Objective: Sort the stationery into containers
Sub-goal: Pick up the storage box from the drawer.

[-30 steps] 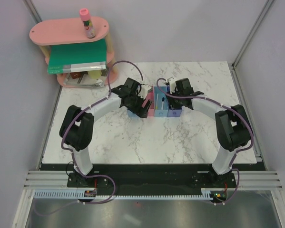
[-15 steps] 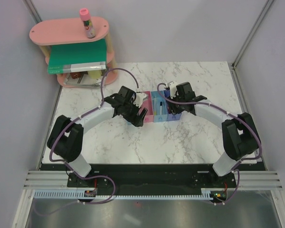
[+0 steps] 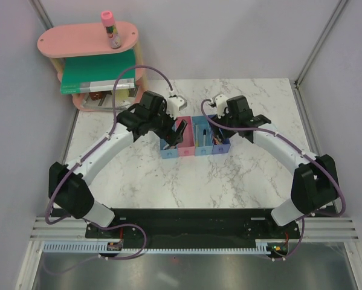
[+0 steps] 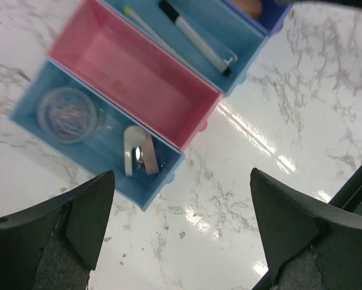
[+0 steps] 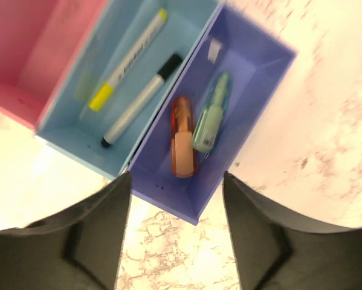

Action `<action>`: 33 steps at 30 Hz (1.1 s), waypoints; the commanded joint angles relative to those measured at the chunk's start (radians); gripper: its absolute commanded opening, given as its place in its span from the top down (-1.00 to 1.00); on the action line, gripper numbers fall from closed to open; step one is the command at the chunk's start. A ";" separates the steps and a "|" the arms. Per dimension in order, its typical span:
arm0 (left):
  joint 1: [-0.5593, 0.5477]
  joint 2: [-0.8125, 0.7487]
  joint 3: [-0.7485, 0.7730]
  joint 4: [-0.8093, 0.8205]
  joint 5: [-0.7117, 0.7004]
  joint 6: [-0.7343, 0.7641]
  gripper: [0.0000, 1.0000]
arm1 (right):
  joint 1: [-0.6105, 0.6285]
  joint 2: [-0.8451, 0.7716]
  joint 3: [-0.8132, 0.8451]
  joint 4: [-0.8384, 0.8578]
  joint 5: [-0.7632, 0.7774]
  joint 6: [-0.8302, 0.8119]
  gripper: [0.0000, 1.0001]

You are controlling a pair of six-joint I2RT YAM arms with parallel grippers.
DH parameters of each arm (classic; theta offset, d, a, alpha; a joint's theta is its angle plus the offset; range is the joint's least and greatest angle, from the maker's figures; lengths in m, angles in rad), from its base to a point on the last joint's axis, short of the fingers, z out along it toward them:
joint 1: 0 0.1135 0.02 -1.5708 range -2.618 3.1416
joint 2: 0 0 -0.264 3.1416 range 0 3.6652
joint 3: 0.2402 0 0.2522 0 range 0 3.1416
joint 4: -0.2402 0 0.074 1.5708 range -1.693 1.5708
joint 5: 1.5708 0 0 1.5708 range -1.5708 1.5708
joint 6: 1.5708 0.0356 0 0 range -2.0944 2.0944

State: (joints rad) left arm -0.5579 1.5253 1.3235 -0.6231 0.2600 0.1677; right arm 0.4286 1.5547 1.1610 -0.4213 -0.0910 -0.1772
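The containers (image 3: pixel 168 152) are a row of four joined bins in mid table. In the left wrist view, the left light blue bin (image 4: pixel 29 112) holds a clear round pot (image 4: pixel 69 115) of clips and a small white-and-pink piece (image 4: pixel 138 158). The pink bin (image 4: pixel 132 72) is empty. In the right wrist view, the second light blue bin (image 5: pixel 187 24) holds a black-and-white marker (image 5: pixel 141 99) and a yellow-tipped stick (image 5: pixel 129 57). The darker blue bin (image 5: pixel 259 66) holds an orange piece (image 5: pixel 182 145) and a green piece (image 5: pixel 210 118). My left gripper (image 4: pixel 181 229) and right gripper (image 5: pixel 176 181) both hang open and empty above the row.
A pink oval two-tier shelf (image 3: pixel 87 39) stands at the back left corner. A pink-capped tube (image 3: pixel 110 29) stands on its top, a big green book (image 3: pixel 99 72) lies on the tier below, and small items (image 3: pixel 108 96) lie underneath. Walls close in the table.
Both grippers have opened wider and drawn back from the bins, uncovering the row. The left arm has moved mostly upward.
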 commanded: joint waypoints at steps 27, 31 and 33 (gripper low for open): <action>0.360 0.361 1.056 0.112 -0.331 0.020 -0.99 | -0.010 -0.205 0.086 -0.025 0.085 -0.176 -0.96; 0.371 0.360 1.022 0.261 -0.408 0.033 -1.00 | -0.011 -0.206 0.080 -0.020 0.085 -0.174 -0.96; 0.386 0.369 1.014 0.290 -0.404 0.042 -0.99 | -0.014 -0.203 0.077 -0.014 0.085 -0.176 -0.96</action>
State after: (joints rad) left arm -0.1947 1.9114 2.3528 -0.5194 -0.1070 0.2325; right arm 0.4206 1.3827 1.2453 -0.4778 -0.0212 -0.3450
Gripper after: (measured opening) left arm 0.994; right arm 0.982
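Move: The storage box, taken to be the green box in the pink shelf, lies about 24 cm ahead of the left hand and 31 cm to its left, slightly lower. The spray can on the shelf top is some 26 cm ahead, 24 cm left and 20 cm up; the row of trays centres 2 cm ahead, 6 cm right and 15 cm below. From the right hand, the green box is roughly 19 cm ahead and 45 cm left, about level. Towards the pink shelf with the green box goes the empty left hand, climbing almost straight up from the trays first, then sweeping forward and left, about 28 cm up and 23 cm out in all. The wrist tips its fingers up some 45 degrees and swings counter-clockwise, fingers staying wide open. The right hand opens fully and rises about 10 cm off the trays, then hovers. ##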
